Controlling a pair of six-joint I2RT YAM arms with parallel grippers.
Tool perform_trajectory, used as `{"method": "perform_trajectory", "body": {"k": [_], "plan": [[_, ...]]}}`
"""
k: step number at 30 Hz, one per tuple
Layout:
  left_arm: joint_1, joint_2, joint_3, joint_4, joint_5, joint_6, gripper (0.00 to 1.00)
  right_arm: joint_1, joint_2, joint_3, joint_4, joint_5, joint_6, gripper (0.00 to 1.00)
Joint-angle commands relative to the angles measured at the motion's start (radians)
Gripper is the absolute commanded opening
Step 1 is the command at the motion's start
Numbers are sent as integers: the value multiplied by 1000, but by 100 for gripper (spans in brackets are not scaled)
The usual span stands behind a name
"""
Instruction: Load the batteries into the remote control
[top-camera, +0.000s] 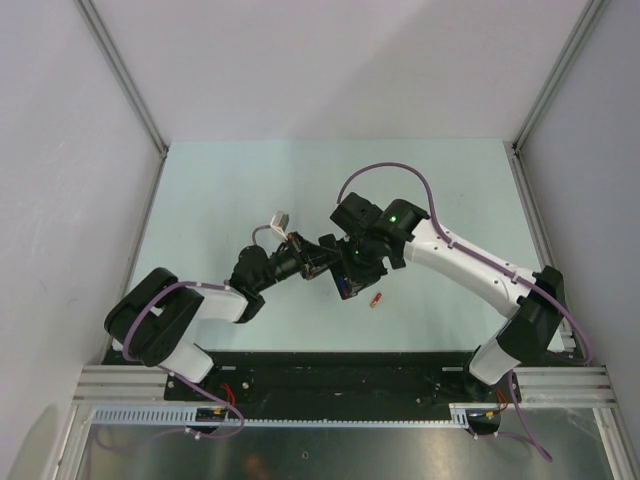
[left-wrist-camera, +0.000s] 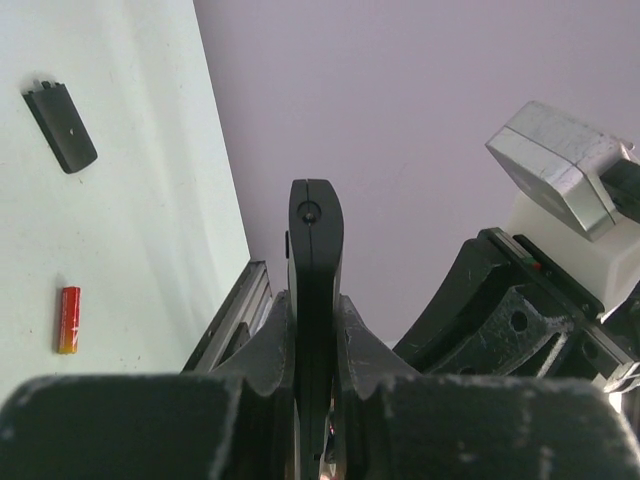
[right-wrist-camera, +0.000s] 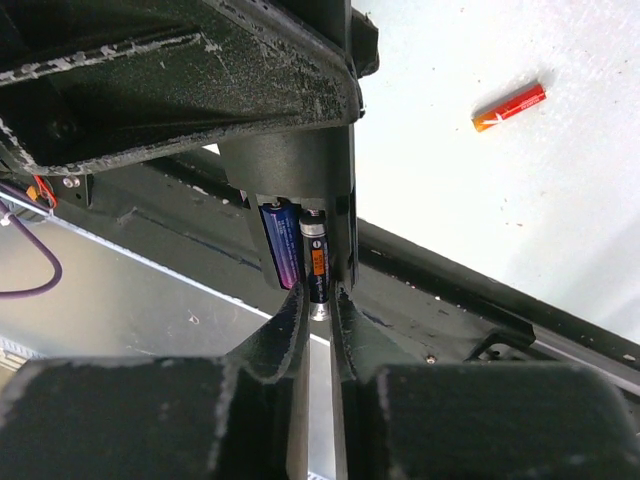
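My left gripper (left-wrist-camera: 315, 322) is shut on the remote control (left-wrist-camera: 315, 245), a slim black bar held edge-on above the table. In the right wrist view the remote control (right-wrist-camera: 295, 180) shows its open compartment with a blue battery (right-wrist-camera: 280, 250) seated in it. Beside it a dark battery with an orange mark (right-wrist-camera: 316, 262) sits partly in the compartment. My right gripper (right-wrist-camera: 318, 300) is pinched on its lower end. A red-orange battery (top-camera: 377, 300) lies loose on the table, also seen as the red-orange battery (right-wrist-camera: 510, 107) and the red-orange battery (left-wrist-camera: 68, 320). Both grippers meet at mid-table, the left gripper (top-camera: 308, 262) against the right gripper (top-camera: 350, 272).
A small black battery cover (left-wrist-camera: 60, 127) lies flat on the pale green table (top-camera: 250, 190). The right arm's wrist (left-wrist-camera: 520, 300) crowds close to the remote. A black and aluminium rail (top-camera: 340, 378) runs along the near edge. White walls enclose the table.
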Motion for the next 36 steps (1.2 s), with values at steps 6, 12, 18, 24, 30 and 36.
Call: {"method": "perform_trajectory", "body": {"k": [6, 12, 18, 24, 30, 36], "plan": [[-19, -7, 22, 87, 43, -71, 0, -15, 16, 20, 22, 76, -8, 20], [-19, 1, 19, 86, 46, -72, 0, -15, 19, 23, 19, 76, -8, 23], [-19, 1, 20, 90, 41, -78, 0, -15, 19, 32, 7, 78, -10, 25], [-21, 9, 31, 95, 41, -89, 0, -15, 16, 35, -2, 78, -12, 27], [-18, 16, 37, 97, 38, -88, 0, -13, 13, 43, -4, 78, -10, 29], [-19, 25, 36, 98, 40, -85, 0, -15, 17, 59, -4, 78, -16, 32]]}}
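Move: The black battery's middle is about 2 cm ahead of and 1 cm left of the right fingertips, nearly level with them; the blue battery sits beside it in the remote, some 3 cm ahead, 2 cm left. On the table 13 cm below lie the red battery, about 6 cm ahead and 7 cm right, and the cover, some 17 cm ahead, 12 cm right. From the left hand, the black battery is about 6 cm back, 4 cm right, roughly level. Right fingers open and release the black battery, easing about half a centimetre forward; the left holds the remote. ##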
